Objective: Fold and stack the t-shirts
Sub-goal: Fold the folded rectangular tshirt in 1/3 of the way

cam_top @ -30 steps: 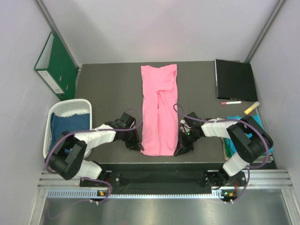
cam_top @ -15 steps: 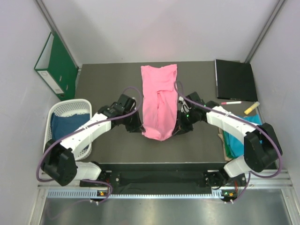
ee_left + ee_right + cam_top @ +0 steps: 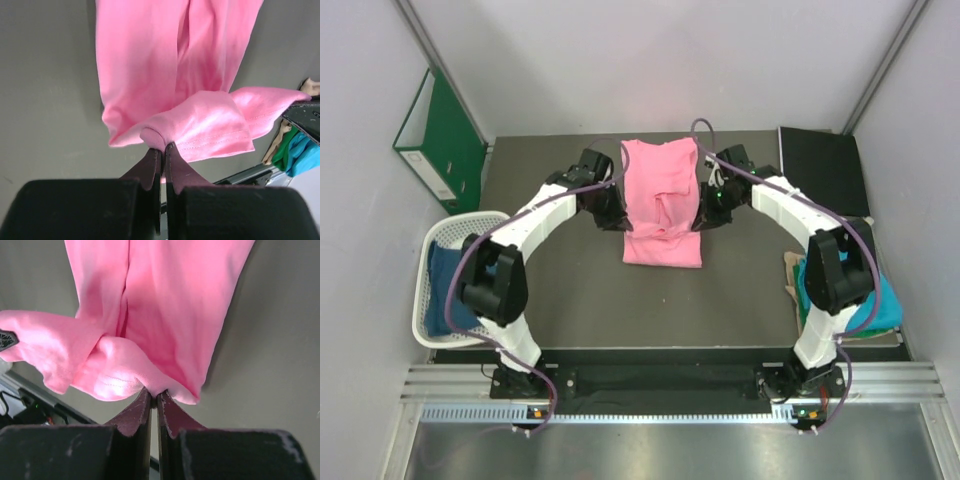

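Note:
The bright pink t-shirt (image 3: 660, 175) lies lengthwise in the middle of the dark table, its near half lifted and doubled back over the far half. My left gripper (image 3: 616, 216) is shut on the left corner of the pink hem (image 3: 200, 130), pinching a bunch of cloth between its tips (image 3: 161, 148). On the other side my right gripper (image 3: 706, 212) is shut on the right hem corner (image 3: 120, 377). The dark blue t-shirt (image 3: 445, 280) fills the white basket at the left. At the table's right edge lies the teal t-shirt (image 3: 875, 300).
The white lattice basket (image 3: 470, 222) stands at the left edge. A green ring binder (image 3: 440, 135) leans on the left wall. A black folder (image 3: 820, 170) lies at the back right. Both arms stretch far out, flanking the pink shirt.
Both grippers, still shut on the hem corners, have carried the pink shirt's near edge away from the bases toward the far end, doubling the shirt over itself.

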Tool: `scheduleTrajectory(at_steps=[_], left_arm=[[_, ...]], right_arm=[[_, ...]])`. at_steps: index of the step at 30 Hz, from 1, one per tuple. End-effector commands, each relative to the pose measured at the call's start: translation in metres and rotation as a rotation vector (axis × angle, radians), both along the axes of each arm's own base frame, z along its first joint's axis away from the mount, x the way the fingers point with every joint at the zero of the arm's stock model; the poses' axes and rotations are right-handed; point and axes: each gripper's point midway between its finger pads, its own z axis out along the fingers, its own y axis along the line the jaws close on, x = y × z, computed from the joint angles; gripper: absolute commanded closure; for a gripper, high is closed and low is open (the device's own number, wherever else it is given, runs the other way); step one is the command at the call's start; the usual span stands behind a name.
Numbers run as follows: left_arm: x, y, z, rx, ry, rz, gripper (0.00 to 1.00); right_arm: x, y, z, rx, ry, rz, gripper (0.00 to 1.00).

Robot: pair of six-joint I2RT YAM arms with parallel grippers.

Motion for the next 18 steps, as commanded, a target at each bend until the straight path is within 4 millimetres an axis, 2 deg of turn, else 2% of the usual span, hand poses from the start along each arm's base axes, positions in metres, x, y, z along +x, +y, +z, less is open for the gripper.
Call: scheduleTrajectory(at_steps=[1, 3, 4, 6, 7, 9, 10, 12, 13, 15, 16, 17, 18], left_arm=[[0.045, -0.008, 0.013, -0.043, -0.065, -0.033, 1.0], [0.06, -0.011, 0.018, -0.056, -0.079, -0.033, 1.0], [0.066, -0.012, 0.008, -0.051, -0.061, -0.028, 1.0], [0.077, -0.017, -0.003, -0.068, -0.04, -0.03, 0.99], [0.081, -0.018, -0.008, -0.068, -0.031, -0.026, 0.57], [0.091, -0.016, -0.019, -0.051, -0.005, -0.005, 0.15], [0.09, -0.014, -0.022, -0.042, 0.013, 0.0, 0.02], [0.094, -0.011, -0.019, -0.035, -0.004, 0.006, 0.01], [0.095, -0.009, -0.016, -0.028, -0.017, 0.011, 0.01], [0.091, -0.001, -0.005, -0.02, -0.042, 0.025, 0.01], [0.09, 0.003, -0.002, -0.006, -0.055, 0.029, 0.01], [0.087, 0.006, -0.001, -0.001, -0.059, 0.032, 0.01], [0.077, 0.011, 0.0, 0.002, -0.055, 0.032, 0.01]], right_arm=[[0.045, -0.001, 0.016, 0.013, -0.089, 0.011, 0.99], [0.059, 0.002, 0.019, 0.026, -0.114, 0.018, 0.99], [0.064, 0.002, 0.008, 0.019, -0.098, 0.014, 0.99], [0.077, 0.004, 0.006, 0.026, -0.114, 0.009, 0.98], [0.082, 0.002, -0.006, 0.008, -0.097, -0.007, 0.94], [0.092, -0.001, -0.013, -0.006, -0.097, -0.045, 0.86], [0.102, -0.008, -0.016, -0.037, -0.125, -0.083, 0.67], [0.103, -0.014, -0.018, -0.049, -0.152, -0.119, 0.48], [0.111, -0.021, 0.002, -0.057, -0.233, -0.157, 0.31], [0.105, -0.029, 0.009, -0.07, -0.262, -0.187, 0.15], [0.105, -0.037, 0.026, -0.081, -0.307, -0.214, 0.04], [0.101, -0.04, 0.03, -0.091, -0.314, -0.223, 0.01], [0.094, -0.045, 0.025, -0.103, -0.299, -0.229, 0.0]])
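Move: Each hand holds a corner of the pink t-shirt's near end, raised roughly 11 cm above the table. For either hand, the place to lay its corner is about 9 cm ahead on the shirt, almost no sideways offset, some 11 cm down. The middle of the near fold is about 6 cm back and 8 cm inward of each hand; the middle of the shirt's far end is about 24 cm ahead and 8 cm inward. The red marker lies some 4 cm ahead and 27 cm right of the right hand. Both grippers still pinch the corners as they carry the raised end forward over the shirt, then open wide and let go, the left slightly before the right. Each travels roughly 8 cm forward, sinking about 4 cm over the later half; the right ends by easing a couple of centimetres outward to the right with a small turn clockwise. ##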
